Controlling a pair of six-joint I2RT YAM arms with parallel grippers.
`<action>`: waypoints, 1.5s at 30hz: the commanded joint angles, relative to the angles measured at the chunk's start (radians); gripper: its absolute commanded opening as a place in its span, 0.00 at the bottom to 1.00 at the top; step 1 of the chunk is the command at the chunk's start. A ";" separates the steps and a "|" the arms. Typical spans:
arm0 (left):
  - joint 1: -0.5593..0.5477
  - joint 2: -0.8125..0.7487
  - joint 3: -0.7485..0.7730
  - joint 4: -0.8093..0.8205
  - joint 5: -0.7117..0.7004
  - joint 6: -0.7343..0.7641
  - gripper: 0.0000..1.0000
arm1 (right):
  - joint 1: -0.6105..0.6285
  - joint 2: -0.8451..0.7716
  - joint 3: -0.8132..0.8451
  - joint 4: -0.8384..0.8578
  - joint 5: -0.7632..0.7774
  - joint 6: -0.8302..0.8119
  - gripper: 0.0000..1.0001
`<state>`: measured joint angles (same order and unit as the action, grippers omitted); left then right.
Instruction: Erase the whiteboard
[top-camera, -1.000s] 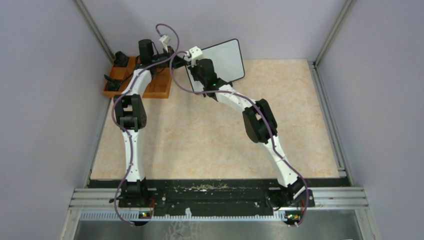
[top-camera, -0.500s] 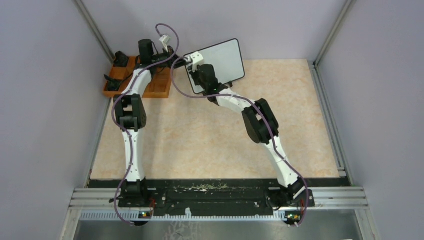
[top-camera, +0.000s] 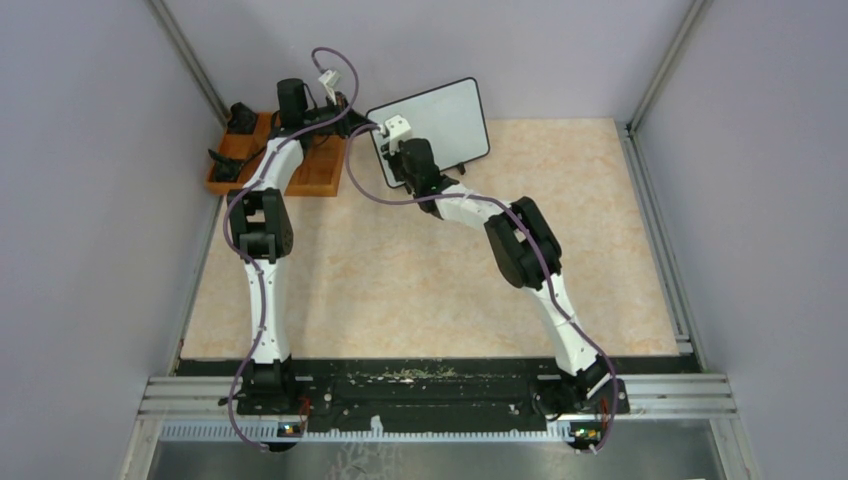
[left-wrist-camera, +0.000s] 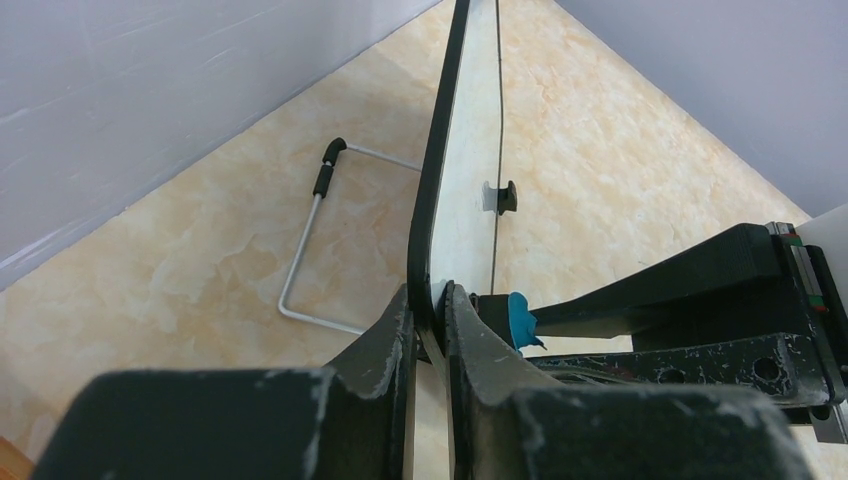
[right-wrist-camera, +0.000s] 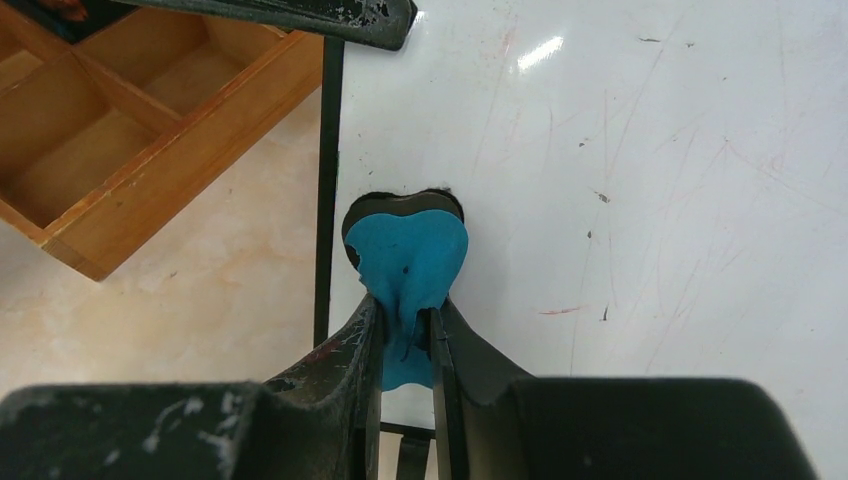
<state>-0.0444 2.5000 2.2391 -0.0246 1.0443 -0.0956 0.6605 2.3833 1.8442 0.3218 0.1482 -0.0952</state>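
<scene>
The whiteboard (top-camera: 445, 115) stands tilted at the back of the table, a white panel in a thin black frame. My left gripper (top-camera: 360, 117) is shut on the frame of its left edge (left-wrist-camera: 430, 305). In the right wrist view my right gripper (right-wrist-camera: 405, 325) is shut on a blue eraser (right-wrist-camera: 405, 255), which presses against the board's surface (right-wrist-camera: 650, 200) close to the left frame and the lower edge. The same eraser (left-wrist-camera: 518, 318) shows just beyond my left fingers. The surface carries faint scratches and a small red streak (right-wrist-camera: 560, 311).
An orange wooden compartment tray (top-camera: 315, 175) sits left of the board, close to my left arm; its corner (right-wrist-camera: 150, 150) shows in the right wrist view. A bent wire stand (left-wrist-camera: 310, 250) lies on the table behind the board. Grey walls close in at the back and sides.
My right gripper has slid the eraser down along the board's left side, toward its lower edge. The left gripper and the board have stayed where they were.
</scene>
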 joint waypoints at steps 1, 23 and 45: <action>-0.018 -0.022 -0.025 -0.070 -0.006 0.082 0.00 | -0.012 -0.018 0.044 -0.126 0.018 -0.009 0.00; -0.023 -0.035 -0.048 -0.060 -0.004 0.086 0.00 | -0.111 0.060 0.317 -0.289 0.067 -0.003 0.00; -0.023 -0.031 -0.047 -0.064 -0.008 0.085 0.00 | -0.170 -0.095 -0.032 -0.105 0.021 0.052 0.00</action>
<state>-0.0612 2.4813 2.2169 -0.0223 1.0187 -0.0742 0.5156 2.3413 1.8645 0.1905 0.1547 -0.0658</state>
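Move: The right hand holds the eraser on the whiteboard's lower left part, the eraser about 1 cm ahead of and 1 cm left of the hand point. The whiteboard's middle lies some 9 cm right, 5 cm ahead and 4 cm up; the wooden tray about 26 cm left, 2 cm ahead and lower. The left hand keeps its pinch on the board's left edge, with that middle about 12 cm right, 1 cm ahead and slightly below. Eraser still on the board, the right hand rises about 3 cm, then sweeps 9 cm right and outward. ##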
